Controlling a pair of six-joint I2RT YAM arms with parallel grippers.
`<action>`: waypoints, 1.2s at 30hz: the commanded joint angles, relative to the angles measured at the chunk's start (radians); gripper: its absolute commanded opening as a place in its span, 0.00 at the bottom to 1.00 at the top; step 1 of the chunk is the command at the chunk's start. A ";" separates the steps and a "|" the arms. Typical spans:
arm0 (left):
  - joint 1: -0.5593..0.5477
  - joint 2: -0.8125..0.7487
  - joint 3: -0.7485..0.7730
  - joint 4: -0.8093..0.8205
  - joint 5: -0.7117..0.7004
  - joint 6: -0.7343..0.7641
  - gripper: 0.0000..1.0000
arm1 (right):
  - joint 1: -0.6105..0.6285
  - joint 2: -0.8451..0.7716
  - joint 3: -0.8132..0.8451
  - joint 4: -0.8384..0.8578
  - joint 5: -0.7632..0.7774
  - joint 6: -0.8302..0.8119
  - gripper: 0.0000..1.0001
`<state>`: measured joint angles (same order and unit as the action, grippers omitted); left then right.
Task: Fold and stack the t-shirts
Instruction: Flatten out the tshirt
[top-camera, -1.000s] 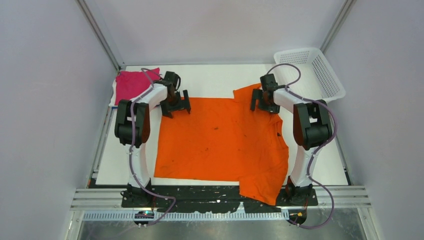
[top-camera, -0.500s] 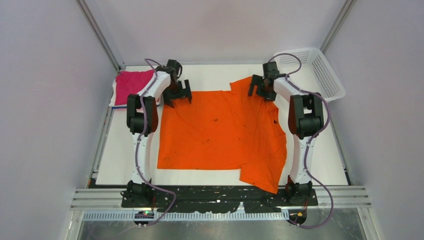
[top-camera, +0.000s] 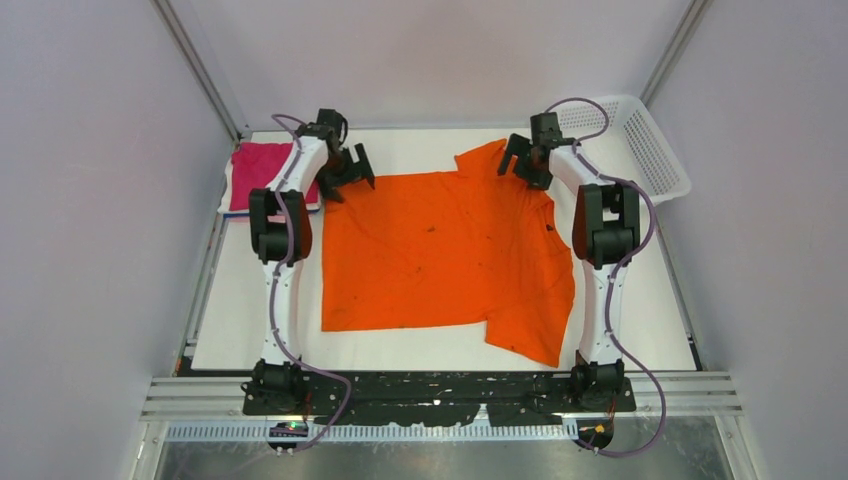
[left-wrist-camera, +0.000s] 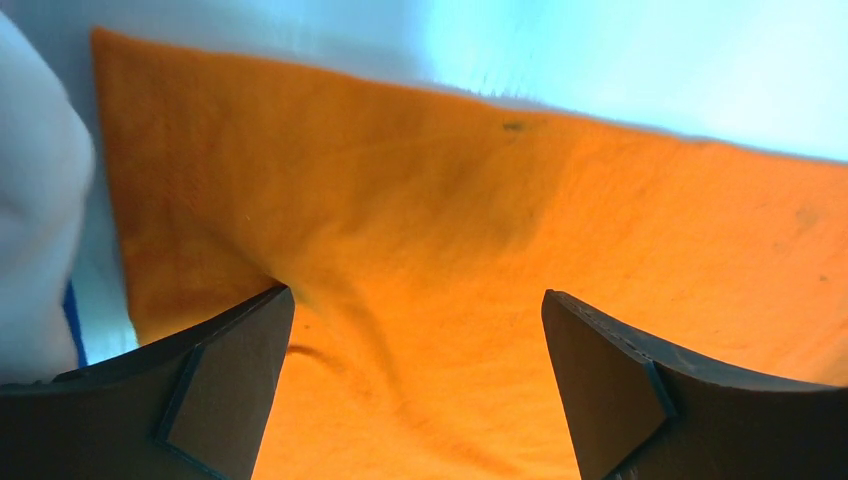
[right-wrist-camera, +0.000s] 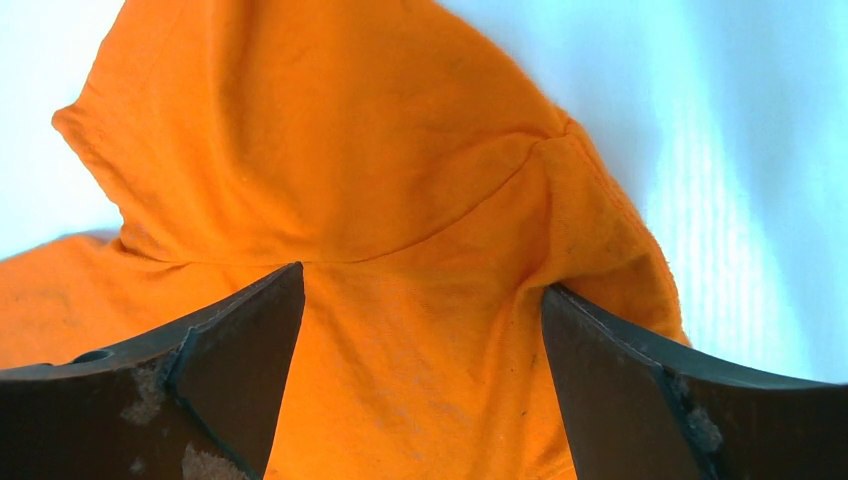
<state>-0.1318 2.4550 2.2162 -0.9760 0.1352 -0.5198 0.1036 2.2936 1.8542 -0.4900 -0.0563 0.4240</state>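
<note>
A bright orange t-shirt (top-camera: 445, 255) lies spread flat over the middle of the white table (top-camera: 255, 330). One sleeve is bunched at its far right corner (right-wrist-camera: 300, 130). My left gripper (top-camera: 345, 175) (left-wrist-camera: 416, 293) is open, with its fingertips down on the shirt's far left corner. Over the far right sleeve my right gripper (top-camera: 522, 165) (right-wrist-camera: 423, 278) also stands open, and orange cloth lies between its fingers. A folded magenta-pink t-shirt (top-camera: 258, 170) rests at the far left on a white and blue layer.
A white lattice basket (top-camera: 640, 145) stands at the far right corner. Grey walls close in both sides and the back. The black base rail (top-camera: 440, 395) runs along the near edge.
Both arms have stretched toward the far edge. The orange shirt has slid that way with them, and its near hem has come off the base rail.
</note>
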 joint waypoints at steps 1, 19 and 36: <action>0.009 0.033 0.084 0.045 0.021 -0.029 1.00 | -0.027 -0.015 -0.027 0.025 0.071 0.075 0.95; -0.013 -0.057 0.099 0.164 0.115 0.011 1.00 | -0.034 -0.194 -0.220 0.177 0.114 0.030 0.95; -0.182 -0.927 -0.675 0.248 -0.171 0.086 0.99 | 0.065 -0.609 -0.475 0.261 -0.132 -0.089 0.96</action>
<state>-0.2680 1.7565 1.8305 -0.7738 0.1097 -0.4358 0.1436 1.8645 1.4876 -0.2573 -0.2005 0.3698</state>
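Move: The middle of the t-shirt lies about 17 cm to the left gripper's right and 16 cm back; the stack is some 16 cm to that gripper's left, about level with it. From the right gripper, the shirt's middle is roughly 17 cm left and 19 cm back, its sleeve about 7 cm left and 3 cm ahead, and the basket some 18 cm right and 5 cm ahead. Both grippers are down at cloth height, around a centimetre above it at most. Keep both grippers open and their fingertips on the orange cloth. Slide the left one about 3 cm forward, easing rightward, while dragging the right one 4 cm right and slightly back towards the basket side. Then lift both off: the left quickly some 22 cm up and back, its fingers tilting forward about 30 degrees, the right about 12 cm up, swinging left and a little back. ##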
